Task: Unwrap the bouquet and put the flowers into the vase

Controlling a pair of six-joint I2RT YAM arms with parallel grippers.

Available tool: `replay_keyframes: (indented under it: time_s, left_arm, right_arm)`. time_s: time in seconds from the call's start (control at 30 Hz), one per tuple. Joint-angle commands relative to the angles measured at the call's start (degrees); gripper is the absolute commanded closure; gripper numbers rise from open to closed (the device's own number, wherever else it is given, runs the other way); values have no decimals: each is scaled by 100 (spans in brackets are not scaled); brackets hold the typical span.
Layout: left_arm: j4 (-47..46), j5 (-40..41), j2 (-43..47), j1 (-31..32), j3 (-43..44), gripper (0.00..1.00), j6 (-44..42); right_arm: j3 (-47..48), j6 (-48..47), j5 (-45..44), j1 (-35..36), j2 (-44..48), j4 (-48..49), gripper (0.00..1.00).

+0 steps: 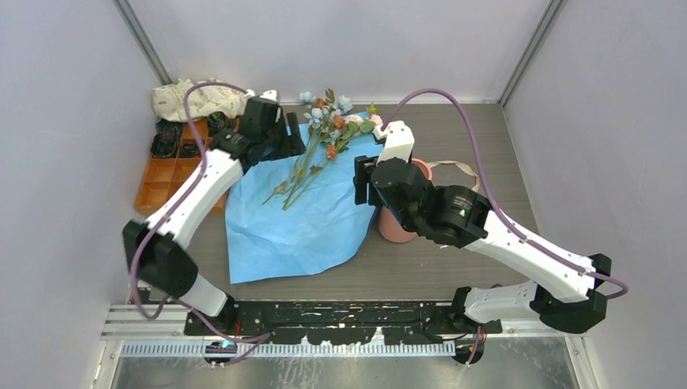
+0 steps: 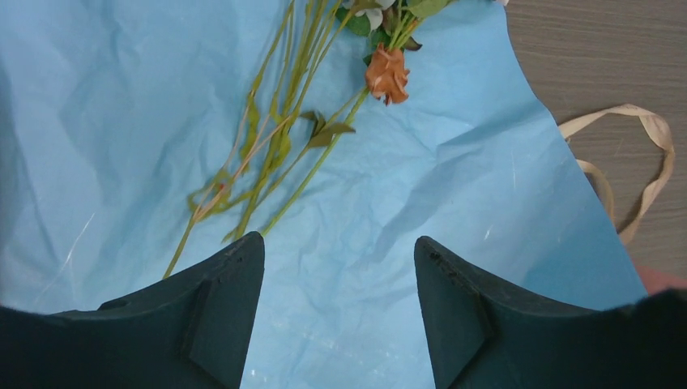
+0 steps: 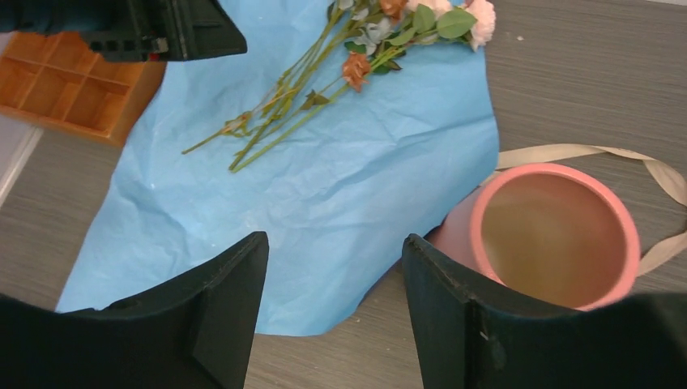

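Note:
The bouquet lies unwrapped. Its light blue paper (image 1: 300, 219) is spread flat on the table, and the flowers (image 1: 320, 146) lie loose across its far half, heads pointing away. In the left wrist view the green stems (image 2: 275, 138) and an orange rose (image 2: 386, 74) lie just ahead of my left gripper (image 2: 339, 239), which is open and empty over the paper (image 2: 454, 162). My right gripper (image 3: 334, 237) is open and empty above the paper's right edge (image 3: 324, 211). The salmon-pink vase (image 3: 455, 233) stands upright just right of it. From above, my right arm partly hides the vase (image 1: 395, 227).
A beige ribbon (image 1: 454, 166) lies loose on the table behind the vase. An orange compartment tray (image 1: 162, 182) with dark items sits at the far left, with a cream patterned cloth (image 1: 198, 99) behind it. Grey walls enclose the table on three sides.

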State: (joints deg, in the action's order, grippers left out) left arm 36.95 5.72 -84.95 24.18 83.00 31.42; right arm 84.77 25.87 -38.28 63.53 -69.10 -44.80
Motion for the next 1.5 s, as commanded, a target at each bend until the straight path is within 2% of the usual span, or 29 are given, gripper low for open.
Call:
replay_keyframes:
  time_s: [0.0, 0.17, 0.37, 0.73, 0.93, 1.13, 1.2, 1.47]
  left_arm:
    - [-275, -311, -1116, -114, 826, 33, -491]
    - [-399, -740, -2191, -360, 1541, 38, -572]
    - [-489, -795, -3074, -523, 2071, 39, -690]
    - [-936, -1359, -4362, -542, 2504, 44, -457]
    - [-1025, -1171, -4582, -522, 2460, 48, -435]
    - [-1034, -1331, -4613, -499, 2318, 79, -375]
    - [-1108, -1279, -4432, -458, 2190, 85, -318]
    - [-848, -1194, -3241, -243, 1769, 91, -164]
  right_arm:
    - [-256, -69, -619, -28, 172, 164, 33]
    - [-512, 4, -635, -123, 209, 296, 34]
    - [-748, 98, -294, -413, 204, 414, 35]
    - [-931, 255, 383, -798, 66, 668, 36]
    - [-1028, 313, 506, -869, 52, 752, 36]
    - [-1143, 363, 541, -914, 85, 879, 37]
    - [-1192, 367, 537, -921, 89, 914, 38]
    - [-1308, 327, 486, -957, 64, 987, 38]
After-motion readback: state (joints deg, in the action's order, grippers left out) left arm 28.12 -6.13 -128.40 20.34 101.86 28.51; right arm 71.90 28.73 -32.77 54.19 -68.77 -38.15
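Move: The flower stems lie about 12 cm ahead of the left hand, 4 cm to its right and 21 cm below, on the opened blue paper. The orange rose is 4 cm right of that spot, the blooms some 10 cm farther out; the vase stands about 8 cm back and 25 cm right of the hand. From the right hand, the stems are roughly 28 cm ahead, 13 cm left. Left hand sinks some 20 cm, reaches forward 13 and pinches most stems; right hand, open, lowers about 7. ##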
